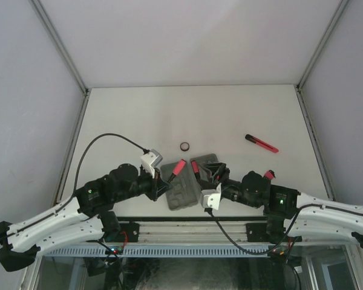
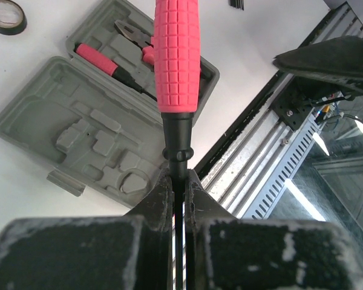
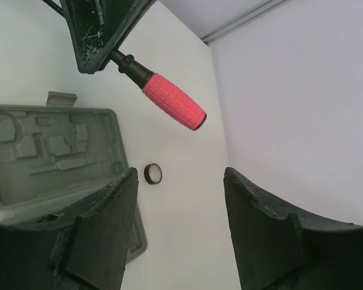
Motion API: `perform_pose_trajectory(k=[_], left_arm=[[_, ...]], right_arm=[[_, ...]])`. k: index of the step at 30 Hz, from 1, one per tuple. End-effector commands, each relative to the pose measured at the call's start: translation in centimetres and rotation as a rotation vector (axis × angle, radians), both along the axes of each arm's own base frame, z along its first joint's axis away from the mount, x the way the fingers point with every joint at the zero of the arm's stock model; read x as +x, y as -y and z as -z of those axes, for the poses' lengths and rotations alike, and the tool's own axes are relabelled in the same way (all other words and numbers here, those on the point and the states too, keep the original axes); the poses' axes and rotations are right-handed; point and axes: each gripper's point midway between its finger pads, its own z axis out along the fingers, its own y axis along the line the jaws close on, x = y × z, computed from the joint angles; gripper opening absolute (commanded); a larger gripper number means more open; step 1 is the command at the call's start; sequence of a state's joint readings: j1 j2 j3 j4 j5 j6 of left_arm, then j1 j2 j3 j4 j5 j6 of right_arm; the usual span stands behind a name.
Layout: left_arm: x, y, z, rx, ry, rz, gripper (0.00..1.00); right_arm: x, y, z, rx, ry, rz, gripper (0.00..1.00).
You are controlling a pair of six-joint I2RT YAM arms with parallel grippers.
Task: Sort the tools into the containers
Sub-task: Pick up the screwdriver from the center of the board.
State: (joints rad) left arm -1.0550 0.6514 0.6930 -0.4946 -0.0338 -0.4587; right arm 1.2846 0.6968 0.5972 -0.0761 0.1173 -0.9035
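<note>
The grey case (image 1: 183, 192) lies open in two halves in front of the arm bases. My left gripper (image 1: 165, 176) is shut on the black shaft of a red-handled screwdriver (image 2: 176, 57), held above the case (image 2: 78, 130), handle pointing away. In the case's far half lie pliers (image 2: 132, 31) and a second red-handled screwdriver (image 2: 100, 59). My right gripper (image 1: 218, 175) stands open and holds nothing, well above the case's right half (image 3: 42, 151). A black ring (image 1: 185, 146) lies on the table beyond the case. A slim red-black stick tool (image 1: 261, 143) lies at the right.
A small red piece (image 1: 268, 175) shows beside the right arm's wrist. The metal rail (image 2: 272, 163) at the table's near edge runs just in front of the case. White walls close in the table on three sides.
</note>
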Motion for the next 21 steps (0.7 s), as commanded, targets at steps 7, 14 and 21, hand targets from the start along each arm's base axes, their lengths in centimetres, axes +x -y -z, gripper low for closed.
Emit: perform_pose_trajectory(k=[7, 14, 21], left_arm=[[-0.8, 1.5, -0.4, -0.015, 0.017, 0.111, 0.00], [-1.5, 2.1, 0.2, -0.001, -0.004, 0.168, 0.00], [-2.3, 2.8, 0.4, 0.013, -0.033, 0.228, 0.00]], right_arm=[[-0.2, -3.4, -2.0, -0.129, 0.179, -0.121, 0.59], [-0.6, -4.8, 0.3, -0.250, 0.188, -0.184, 0.59], [-0.8, -5.6, 2.3, -0.341, 0.171, -0.227, 0.56]])
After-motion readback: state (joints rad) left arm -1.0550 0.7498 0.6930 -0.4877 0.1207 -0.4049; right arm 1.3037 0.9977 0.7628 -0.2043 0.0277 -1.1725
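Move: The screwdriver's red handle, held up by the left hand's grip on its shaft, lies about 8 cm left, 3 cm ahead and 2 cm below the right hand; from the left hand it is some 5 cm ahead, 4 cm right, 6 cm above. Roughly 20 cm below the right hand, the filled case half is about 2 cm right, level fore and aft; the empty case half 9 cm left, 6 cm back. Right hand, half open, reaches about 5 cm left, also down, towards the handle; left hand lowers the screwdriver. ##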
